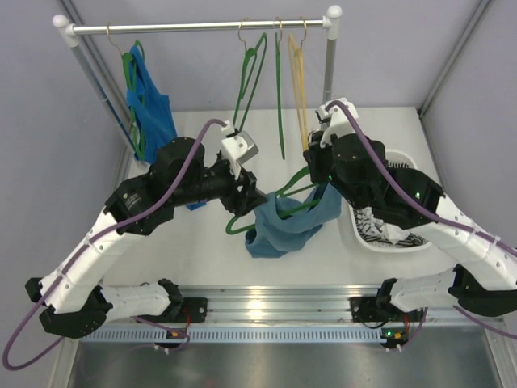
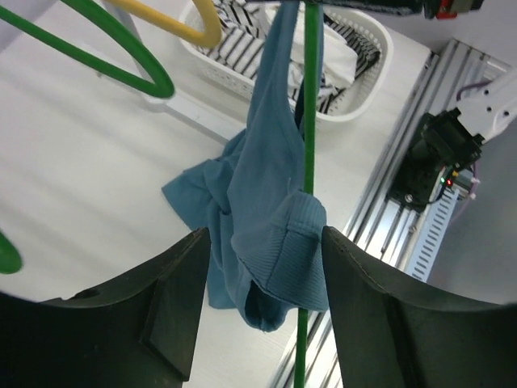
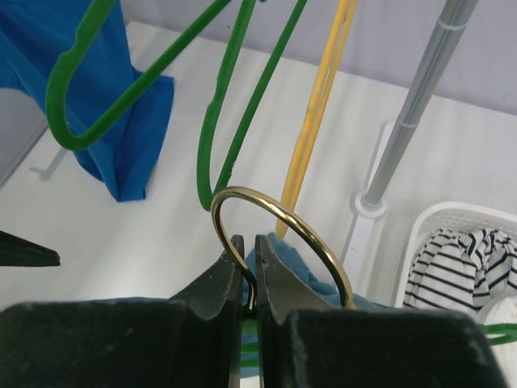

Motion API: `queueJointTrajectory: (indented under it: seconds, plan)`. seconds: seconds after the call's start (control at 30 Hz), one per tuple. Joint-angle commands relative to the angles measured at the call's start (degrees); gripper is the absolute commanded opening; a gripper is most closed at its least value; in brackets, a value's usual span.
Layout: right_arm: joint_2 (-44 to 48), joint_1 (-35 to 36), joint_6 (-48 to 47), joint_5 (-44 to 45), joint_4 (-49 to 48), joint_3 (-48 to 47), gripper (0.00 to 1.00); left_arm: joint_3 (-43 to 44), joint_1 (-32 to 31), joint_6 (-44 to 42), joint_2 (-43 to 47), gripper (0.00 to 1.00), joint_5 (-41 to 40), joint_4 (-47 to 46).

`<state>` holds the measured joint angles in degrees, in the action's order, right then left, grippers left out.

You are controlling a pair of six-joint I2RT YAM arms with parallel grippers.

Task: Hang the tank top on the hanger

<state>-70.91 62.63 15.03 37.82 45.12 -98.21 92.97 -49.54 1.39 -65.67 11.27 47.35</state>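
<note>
The muted teal tank top (image 1: 284,224) hangs bunched from the dark-green hanger (image 1: 241,225), its lower part resting on the table. In the left wrist view a ribbed edge of the tank top (image 2: 266,226) is folded over the hanger's green bar (image 2: 308,121). My left gripper (image 2: 266,279) is open, its fingers (image 2: 174,303) on either side of that fold without pressing it. My right gripper (image 3: 249,250) is shut on the hanger's brass hook (image 3: 296,215), with the tank top (image 3: 297,265) just behind its jaws. From above, my right gripper (image 1: 317,179) is mostly hidden under its wrist.
A clothes rail (image 1: 194,27) crosses the back, carrying a royal-blue garment (image 1: 149,105) on a green hanger, spare green hangers (image 1: 250,73) and a yellow hanger (image 1: 299,81). At the right a white basket (image 1: 404,162) holds striped cloth. The rail's right post (image 3: 412,113) stands beside the basket.
</note>
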Motion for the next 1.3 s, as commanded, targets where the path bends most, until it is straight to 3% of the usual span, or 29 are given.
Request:
queueJointTrajectory:
  seconds: [0.0, 0.5, 0.6, 0.7, 0.73, 0.87, 0.97, 1.0, 1.1, 1.27]
  plan:
    - [1.2, 0.8, -0.3, -0.7, -2.5, 1.2, 0.0, -4.5, 0.0, -0.6, 2.0, 0.62, 6.7, -3.5]
    - [3.5, 1.1, 1.4, -1.6, -5.7, 7.6, 0.0, -18.0, 0.0, 2.5, 3.0, 0.53, 12.3, -12.5]
    - [3.7, 1.1, 2.0, -1.6, -6.3, 9.2, 0.0, -19.7, 0.0, 3.7, 3.4, 0.46, 13.2, -14.5]
    - [4.0, 1.1, 2.8, -1.8, -7.2, 10.8, 0.0, -21.9, 0.0, 5.1, 4.3, 0.29, 13.4, -16.4]
    - [4.2, 1.1, 3.1, -2.0, -7.7, 11.4, 0.0, -23.3, 0.0, 6.1, 5.1, 0.17, 13.0, -16.9]
    - [5.1, 1.1, 4.4, -2.3, -9.3, 14.7, 0.0, -28.7, 0.0, 9.2, 8.4, 0.0, 11.9, -21.3]
    - [5.9, 1.1, 5.4, -2.3, -10.8, 18.0, 0.11, -34.5, 0.0, 12.0, 12.5, 0.0, 10.4, -24.8]
    - [6.2, 1.1, 6.0, -2.3, -11.3, 19.6, 0.23, -37.4, 0.0, 12.8, 13.5, 0.0, 9.8, -25.6]
    - [7.4, 1.2, 6.8, -2.2, -13.0, 22.4, 0.39, -42.1, -0.1, 15.7, 17.4, 0.0, 7.5, -27.7]
    - [8.9, 1.1, 7.5, -1.4, -14.2, 24.9, 0.53, -48.0, -0.1, 19.9, 22.4, 0.0, 3.4, -27.5]
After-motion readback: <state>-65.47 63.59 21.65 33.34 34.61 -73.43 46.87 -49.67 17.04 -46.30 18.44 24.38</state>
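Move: The tank top's ribbed edge, looped over the free end of the hanger, lies about 3 cm to the left gripper's right, 2 cm back and 4 cm below; the tank top's body hangs 9 cm right, 1 cm ahead and 12 cm below that gripper. From the right gripper, already holding the hanger's neck, the edge is some 13 cm left, 9 cm back and 8 cm lower. The yellow hanger hangs roughly 12 cm ahead of the right gripper and 2 cm left, near its height. Lower the open left gripper, easing back and a little right, onto the hanger's free end; partway down shut it on the tank top's ribbed edge and the green bar inside, then carry on down and leftward, some 16 cm lower in all. Keep the right grip on the hanger's neck while lowering it about 11 cm, opening those fingers only near the bottom. ##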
